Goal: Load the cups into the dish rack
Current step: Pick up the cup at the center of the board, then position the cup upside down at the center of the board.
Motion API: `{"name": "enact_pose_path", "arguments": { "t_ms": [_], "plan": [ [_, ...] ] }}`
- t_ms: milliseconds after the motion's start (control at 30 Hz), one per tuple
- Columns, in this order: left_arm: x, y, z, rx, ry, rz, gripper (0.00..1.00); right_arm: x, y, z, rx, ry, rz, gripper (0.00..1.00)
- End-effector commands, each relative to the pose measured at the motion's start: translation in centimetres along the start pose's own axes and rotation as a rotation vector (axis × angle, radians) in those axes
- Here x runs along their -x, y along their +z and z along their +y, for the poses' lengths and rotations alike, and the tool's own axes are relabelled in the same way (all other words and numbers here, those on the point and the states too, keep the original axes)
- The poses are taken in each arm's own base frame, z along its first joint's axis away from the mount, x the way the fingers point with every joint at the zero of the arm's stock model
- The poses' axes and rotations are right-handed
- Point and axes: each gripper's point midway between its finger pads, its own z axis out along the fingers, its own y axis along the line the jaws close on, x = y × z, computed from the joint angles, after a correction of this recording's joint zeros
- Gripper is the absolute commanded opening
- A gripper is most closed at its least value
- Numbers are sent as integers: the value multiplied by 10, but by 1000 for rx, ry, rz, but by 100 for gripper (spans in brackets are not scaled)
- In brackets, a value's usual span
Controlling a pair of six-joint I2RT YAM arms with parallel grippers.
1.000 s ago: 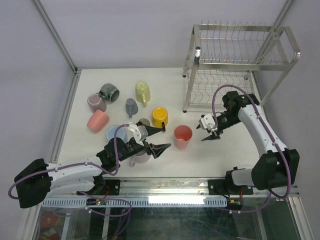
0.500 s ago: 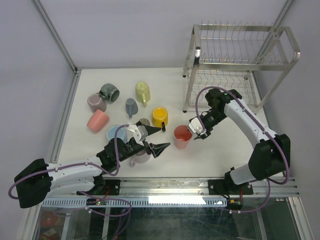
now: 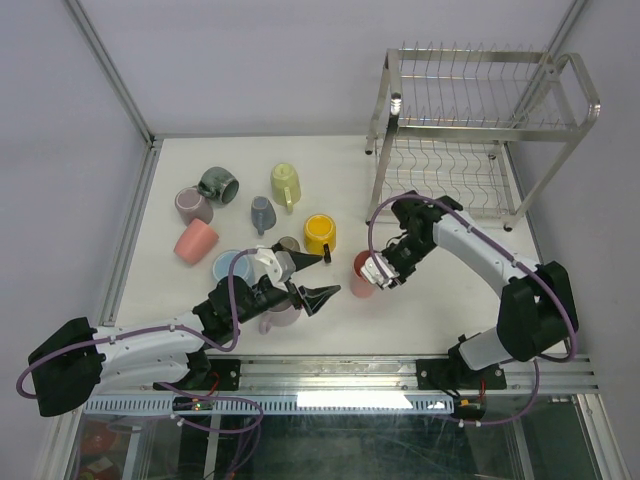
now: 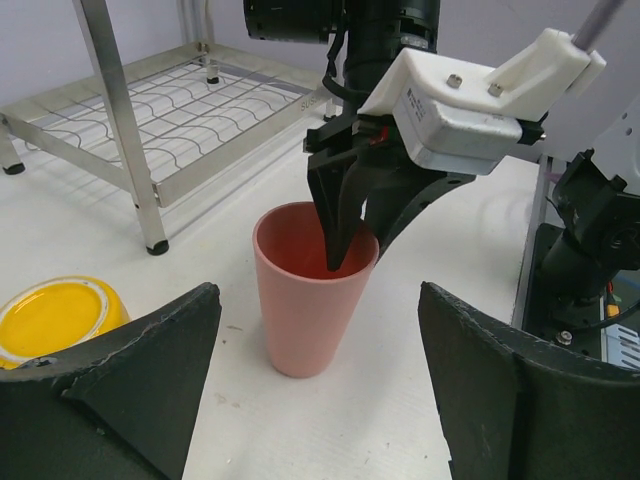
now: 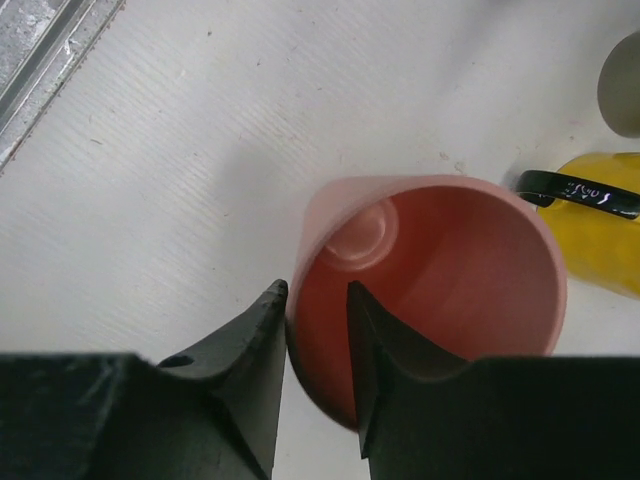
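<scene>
A salmon pink cup (image 3: 362,278) (image 4: 305,300) (image 5: 440,280) stands upright on the white table in front of the dish rack (image 3: 480,130) (image 4: 150,110). My right gripper (image 3: 378,272) (image 5: 315,290) straddles its near rim, one finger inside and one outside. The jaws are narrow, with a small gap still showing at the wall. My left gripper (image 3: 333,275) (image 4: 318,335) stands wide open just left of this cup, holding nothing. Several more cups lie at the left, among them a yellow mug (image 3: 320,232) (image 4: 50,315) lying close by the pink one.
Left of the yellow mug lie a pale yellow-green mug (image 3: 285,182), a dark grey-green mug (image 3: 217,184), a mauve cup (image 3: 193,205), a pink tumbler (image 3: 195,240) and a light blue cup (image 3: 232,265). The chrome rack's shelves hold nothing.
My right arm has swung left from near the rack down onto the salmon pink cup, its jaws narrowing around the rim. The left arm has not moved.
</scene>
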Motion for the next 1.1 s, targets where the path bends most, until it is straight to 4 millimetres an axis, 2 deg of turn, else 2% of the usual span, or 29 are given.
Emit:
{"name": "enact_pose_path", "arguments": {
  "t_ms": [0,167,333,400,533,667,767,933,1067],
  "plan": [
    [18,2,2,9,-3,-57,78,-1,1,-11,-55,-12,27,27],
    [20,3,0,1,-7,-53,76,4,-6,-16,-98,32,29,0],
    [24,1,-2,-5,-14,-62,75,22,-32,-18,-178,201,30,0],
    [26,0,-2,-5,-15,-66,75,20,-48,-18,-236,311,81,0],
    [29,1,-3,-11,-11,-72,75,-3,-96,-17,-426,533,189,0],
    [29,7,-4,-23,-1,-66,75,-28,-150,-21,-660,657,226,0],
    [31,11,-7,-39,3,-68,75,-50,-181,-30,-832,727,264,0],
    [32,13,-9,-52,-1,-76,75,-72,-210,-52,-1024,787,276,0],
    [32,12,-10,-57,-6,-77,75,-89,-220,-71,-1118,815,263,0]
  ]
}}
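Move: The right fingers already straddle the upright pink cup's wall at its back right, with the cup's middle about 2 cm ahead, 3 cm left and 5 cm below the hand point. The yellow mug is roughly 12 cm ahead and 13 cm left, the small grey mug about 9 cm ahead and 21 cm left; the dish rack's near-left foot is some 18 cm ahead, 1 cm left. From the left hand the cup is about 5 cm forward, 9 cm right and 10 cm below. The right hand settles slightly as its fingers close, one inside the pink cup and one outside, pinching the wall just below the rim, and then it starts straight up with that grip. Still rising, about 10 cm in all, it swings the cup forward and to the right, some 13 cm forward and 12 cm right, away from the yellow mug and towards the front of the dish rack, while the wrist turns clockwise some 70 degrees. ##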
